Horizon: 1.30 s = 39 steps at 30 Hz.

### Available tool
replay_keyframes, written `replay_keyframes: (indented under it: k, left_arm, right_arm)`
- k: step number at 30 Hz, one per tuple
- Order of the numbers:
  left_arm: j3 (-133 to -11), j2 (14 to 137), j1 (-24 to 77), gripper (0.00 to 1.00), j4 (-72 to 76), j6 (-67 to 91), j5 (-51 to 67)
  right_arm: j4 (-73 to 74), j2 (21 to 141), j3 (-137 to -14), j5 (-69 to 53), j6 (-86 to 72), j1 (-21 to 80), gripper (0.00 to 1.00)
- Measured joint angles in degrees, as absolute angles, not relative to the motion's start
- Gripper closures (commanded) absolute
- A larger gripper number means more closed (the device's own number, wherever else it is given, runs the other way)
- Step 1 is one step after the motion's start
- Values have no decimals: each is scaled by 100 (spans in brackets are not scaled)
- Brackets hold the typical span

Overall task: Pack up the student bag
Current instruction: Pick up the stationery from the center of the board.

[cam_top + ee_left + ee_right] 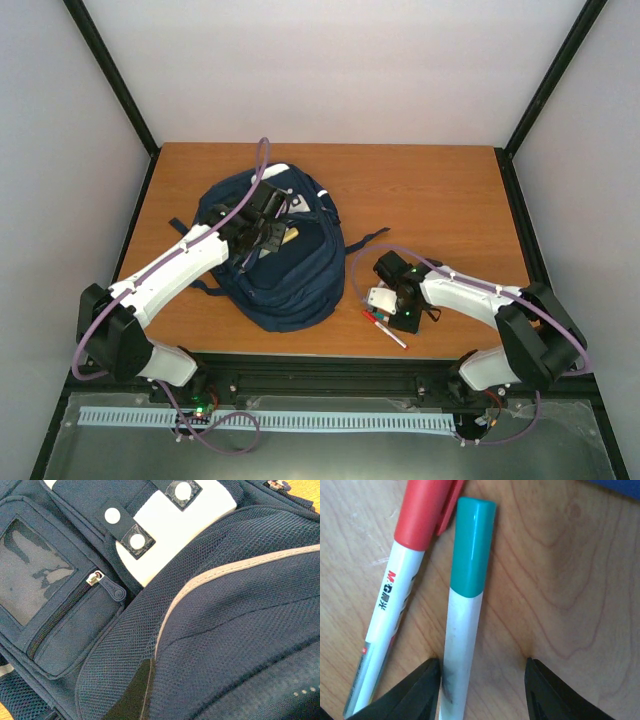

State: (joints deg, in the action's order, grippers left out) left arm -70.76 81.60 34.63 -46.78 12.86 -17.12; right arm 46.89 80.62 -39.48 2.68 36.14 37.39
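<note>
The student bag (285, 275), navy blue, lies on the left half of the table; its white patch (175, 535), zip pocket (75, 630) and mesh fill the left wrist view. My left gripper (258, 232) rests on the bag's upper part, shut; its fingers are hidden, and I cannot tell whether it holds any fabric. My right gripper (482, 690) is open, low over the wood just right of the bag. A white marker with a green cap (465, 605) lies between its fingers (417, 692), against the left one. A red-capped pen (395, 580) lies just left of the marker.
The red-capped pen (385, 330) pokes out below the right gripper near the table's front edge. A small white piece is part of that gripper. A dark strap (370, 237) trails from the bag toward the right arm. A yellowish item (291, 238) shows at the bag's opening.
</note>
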Motion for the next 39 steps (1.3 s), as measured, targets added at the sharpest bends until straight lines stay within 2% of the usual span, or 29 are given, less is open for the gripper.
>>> replay_keyframes:
  k: [9,15,28,39]
  left_arm:
    - [-7076,8160,3463,97,-4681,1286,-1717]
    - [-7076,8160,3463,97,-4681,1286,-1717]
    - [-7076,8160,3463,97,-4681,1286,-1708]
    - [-7078,8187,3463,97,-4683,1286,-1691]
  right_arm:
    - [4648,8265,-4099,198,3664,3614,81]
    - [4665,8418,-4213,69,3671,3570,94]
    - [4703,8385,-4283,113,3645,3382,97]
    - [4998,7502,-5043,-16,3977,3559,97]
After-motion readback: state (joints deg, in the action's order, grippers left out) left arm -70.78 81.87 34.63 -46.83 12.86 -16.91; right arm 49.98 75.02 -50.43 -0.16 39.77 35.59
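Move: The teal-capped marker already lies between the open right fingers, its middle about 1 cm ahead and 2 cm left of that hand, roughly level. The red marker is some 4 cm to the hand's left and level with it in reach; the blue marker lies about 11 cm ahead and 4 cm left. From the left hand, the teal-capped marker is some 15 cm back, 27 cm right and 17 cm below. The right hand pinches the teal-capped marker's white barrel, then lifts it about 7 cm, drifting forward and left. ##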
